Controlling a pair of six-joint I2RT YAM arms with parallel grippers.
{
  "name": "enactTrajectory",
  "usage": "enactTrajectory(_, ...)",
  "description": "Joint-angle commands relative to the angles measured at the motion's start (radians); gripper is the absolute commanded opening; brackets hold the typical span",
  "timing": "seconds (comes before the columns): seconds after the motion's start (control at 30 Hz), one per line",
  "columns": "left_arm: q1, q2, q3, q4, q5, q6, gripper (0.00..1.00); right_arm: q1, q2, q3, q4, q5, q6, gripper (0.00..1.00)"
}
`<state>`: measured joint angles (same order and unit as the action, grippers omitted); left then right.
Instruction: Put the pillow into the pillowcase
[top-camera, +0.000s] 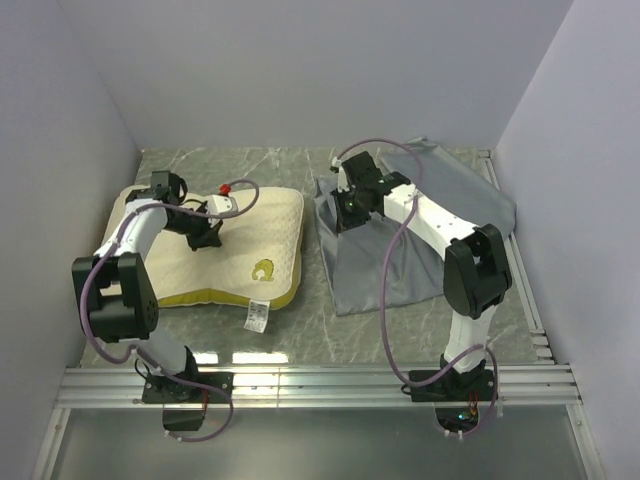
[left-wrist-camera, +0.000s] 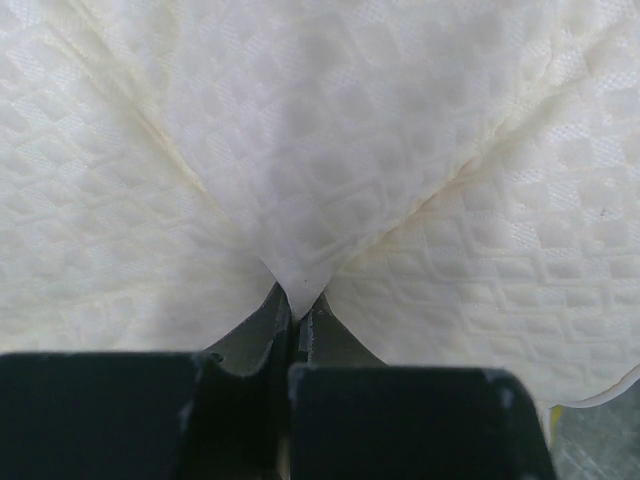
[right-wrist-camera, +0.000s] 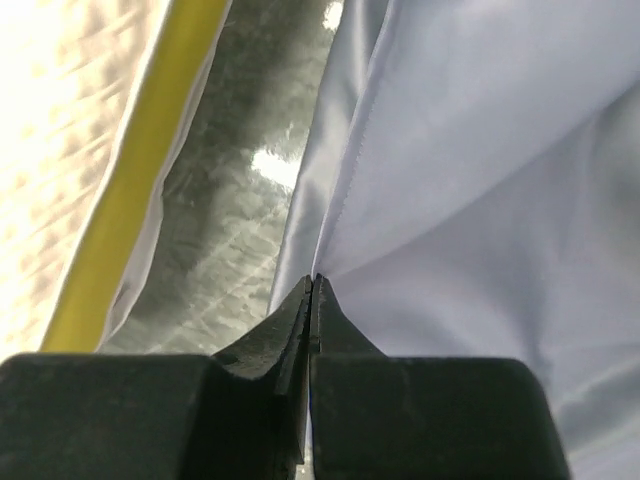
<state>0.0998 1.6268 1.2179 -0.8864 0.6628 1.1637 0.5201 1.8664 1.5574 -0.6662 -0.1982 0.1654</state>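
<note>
The cream dotted pillow lies flat on the left of the table, its yellow-green band along the near edge and a small logo near the right corner. My left gripper presses down on its middle, shut on a pinched fold of the pillow that rises from the fingertips. The blue-grey pillowcase lies wrinkled on the right. My right gripper sits at its left edge, shut on the hem of the pillowcase, which gathers into the gripper tips. The pillow's yellow band shows to the left.
A strip of marble-patterned table separates pillow and pillowcase. The pillow's white label tag sticks out toward the near edge. A small red part sits by the left arm's cable. Walls close in on both sides, and metal rails run along the front.
</note>
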Motion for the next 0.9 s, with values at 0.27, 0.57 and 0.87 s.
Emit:
enactTrajectory(0.27,-0.184,-0.174,-0.060,-0.042,0.106,0.037,0.00,-0.077,-0.081,-0.048,0.039,-0.087,-0.004,0.00)
enactTrajectory(0.57,-0.333,-0.122,-0.051,0.017,0.074,-0.030,0.00,-0.126,-0.217,-0.089,0.059,-0.236,-0.027,0.00)
enactTrajectory(0.87,-0.408,0.003,0.073,0.109,0.073,-0.125,0.00,-0.124,-0.256,-0.160,0.014,-0.328,-0.096,0.00)
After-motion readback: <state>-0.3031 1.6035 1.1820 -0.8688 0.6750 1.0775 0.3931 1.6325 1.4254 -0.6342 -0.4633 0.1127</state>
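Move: The left hand still pinches the pillow; the pillowcase's open left edge lies about 27 cm to its right, 1 cm ahead and some 4 cm lower. The white tag is about 17 cm back and 11 cm right. From the right hand, still pinching the pillowcase's upper hem, the pillow's right edge lies roughly 9 cm left, 4 cm back and 6 cm below. Left hand drags the pillow about 13 cm right and slightly back towards the pillowcase; right dips, then lifts the hem. ##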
